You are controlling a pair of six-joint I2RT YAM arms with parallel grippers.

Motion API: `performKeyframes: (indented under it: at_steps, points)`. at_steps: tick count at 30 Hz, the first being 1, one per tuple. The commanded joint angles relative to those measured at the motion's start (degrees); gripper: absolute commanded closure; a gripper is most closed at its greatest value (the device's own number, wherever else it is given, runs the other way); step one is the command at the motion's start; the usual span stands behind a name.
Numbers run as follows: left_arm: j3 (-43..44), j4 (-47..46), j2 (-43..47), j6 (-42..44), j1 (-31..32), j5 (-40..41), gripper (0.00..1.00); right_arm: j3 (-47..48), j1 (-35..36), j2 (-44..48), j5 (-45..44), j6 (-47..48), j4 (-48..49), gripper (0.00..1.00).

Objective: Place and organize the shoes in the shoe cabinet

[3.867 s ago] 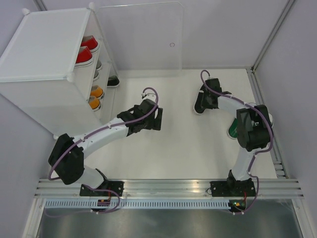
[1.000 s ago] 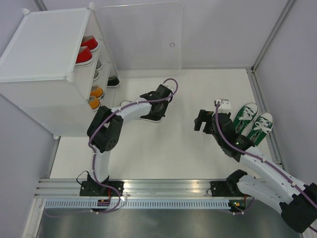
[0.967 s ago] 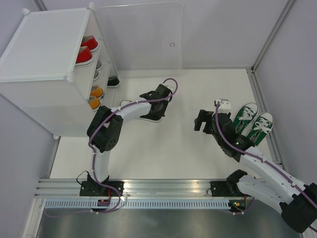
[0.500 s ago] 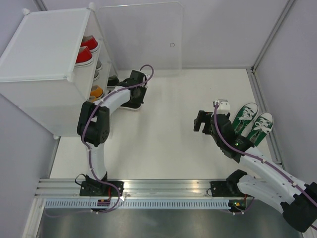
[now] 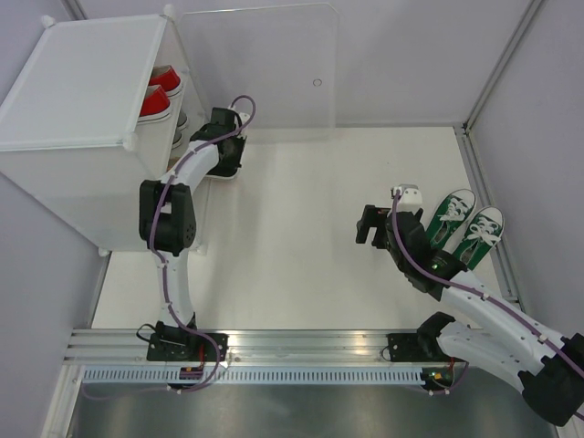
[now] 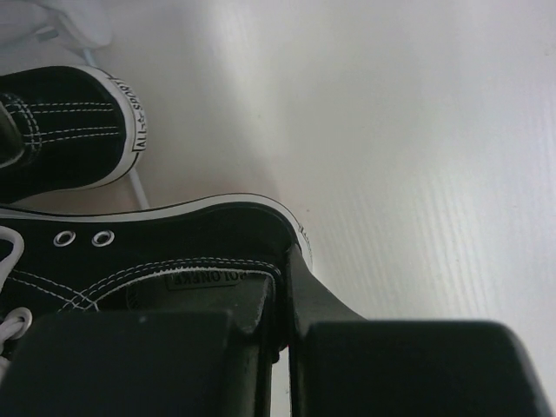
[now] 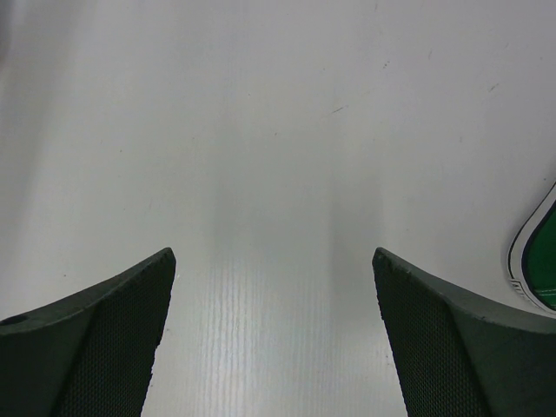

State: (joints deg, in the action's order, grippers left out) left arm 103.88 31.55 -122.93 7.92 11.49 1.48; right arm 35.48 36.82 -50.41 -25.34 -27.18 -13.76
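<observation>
My left gripper (image 5: 222, 157) is shut on the heel collar of a black shoe (image 6: 174, 252) at the foot of the shoe cabinet (image 5: 73, 91). In the left wrist view a second black shoe (image 6: 61, 130) lies just beyond it, by the cabinet's bottom edge. Red shoes (image 5: 157, 96) show on an upper shelf. Two green shoes (image 5: 465, 224) lie side by side at the right of the table. My right gripper (image 5: 368, 224) hangs open and holds nothing, left of the green pair; one green sole edge (image 7: 539, 261) shows in the right wrist view.
The cabinet's clear door panel (image 5: 265, 64) stands open along the back wall. A metal rail (image 5: 310, 347) runs along the near edge, and a wall frame (image 5: 488, 210) borders the right side.
My left arm has carried the black shoe from the middle of the table leftward and back to the cabinet's open front. The right gripper has opened and risen, and the green shoes have stayed put.
</observation>
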Motion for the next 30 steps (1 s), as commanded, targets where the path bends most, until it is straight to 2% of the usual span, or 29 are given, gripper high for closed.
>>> performKeyframes:
  at_steps: [1,7,20,21,22,24,25,28,30]
  points:
    - [3.53,1.23,-0.11,2.98,-1.03,2.48,0.98,-0.15,0.45,-0.56,-1.38,0.55,1.72,0.02]
    - [1.33,1.93,0.86,1.39,-1.2,4.94,0.98,-0.15,0.45,-1.09,-1.2,0.46,1.89,0.02]
    - [4.14,2.73,-1.43,0.69,-4.89,7.66,0.96,-0.33,0.54,-1.53,-1.02,0.46,2.25,0.02]
    - [4.4,2.73,-1.34,0.78,-4.89,8.8,0.92,-0.42,0.54,-1.53,-0.85,0.55,2.33,0.02]
    - [4.84,2.73,-1.43,0.78,-4.89,9.16,0.82,-0.42,0.54,-1.53,-0.67,0.64,2.42,0.02]
    - [5.11,2.64,-1.43,0.52,-4.89,9.51,0.73,-0.42,0.54,-1.53,-0.59,0.64,2.42,0.02]
    - [5.2,2.55,-1.17,0.43,-4.81,9.6,0.62,-0.42,0.54,-1.62,-0.67,0.64,2.51,0.02]
    - [4.67,1.85,0.41,-1.24,-4.46,10.04,0.38,-0.42,0.45,-1.53,-0.5,0.72,2.6,0.02]
    - [3.97,1.24,2.34,-2.73,-3.76,11.35,0.31,-0.42,0.54,-1.53,-0.23,0.72,2.6,0.02]
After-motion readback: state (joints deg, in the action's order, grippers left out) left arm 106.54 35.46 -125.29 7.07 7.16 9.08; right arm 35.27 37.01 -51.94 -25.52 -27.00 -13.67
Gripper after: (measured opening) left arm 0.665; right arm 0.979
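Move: The left hand grips a black shoe by its heel, toe pointing left. The free spot on the cabinet's bottom level has its middle about 17 cm to the hand's left, level with it fore and aft, and 5 cm lower. The other black shoe lies some 17 cm left and 8 cm farther out, equally low; the grey pair is about 23 cm left, 2 cm back and 10 cm higher. From the idle right hand, the free spot is roughly 65 cm left, 22 cm ahead and 12 cm below. Leftward by about 6 cm into the cabinet's bottom level, the left hand carries the black shoe toe first along the near side of its mate, sinking about 2.5 cm and turning about 10 degrees counter-clockwise. Late in the slide its fingers open around the heel's back wall, one on the inside and one behind, and the hand rises about 1.5 cm. ##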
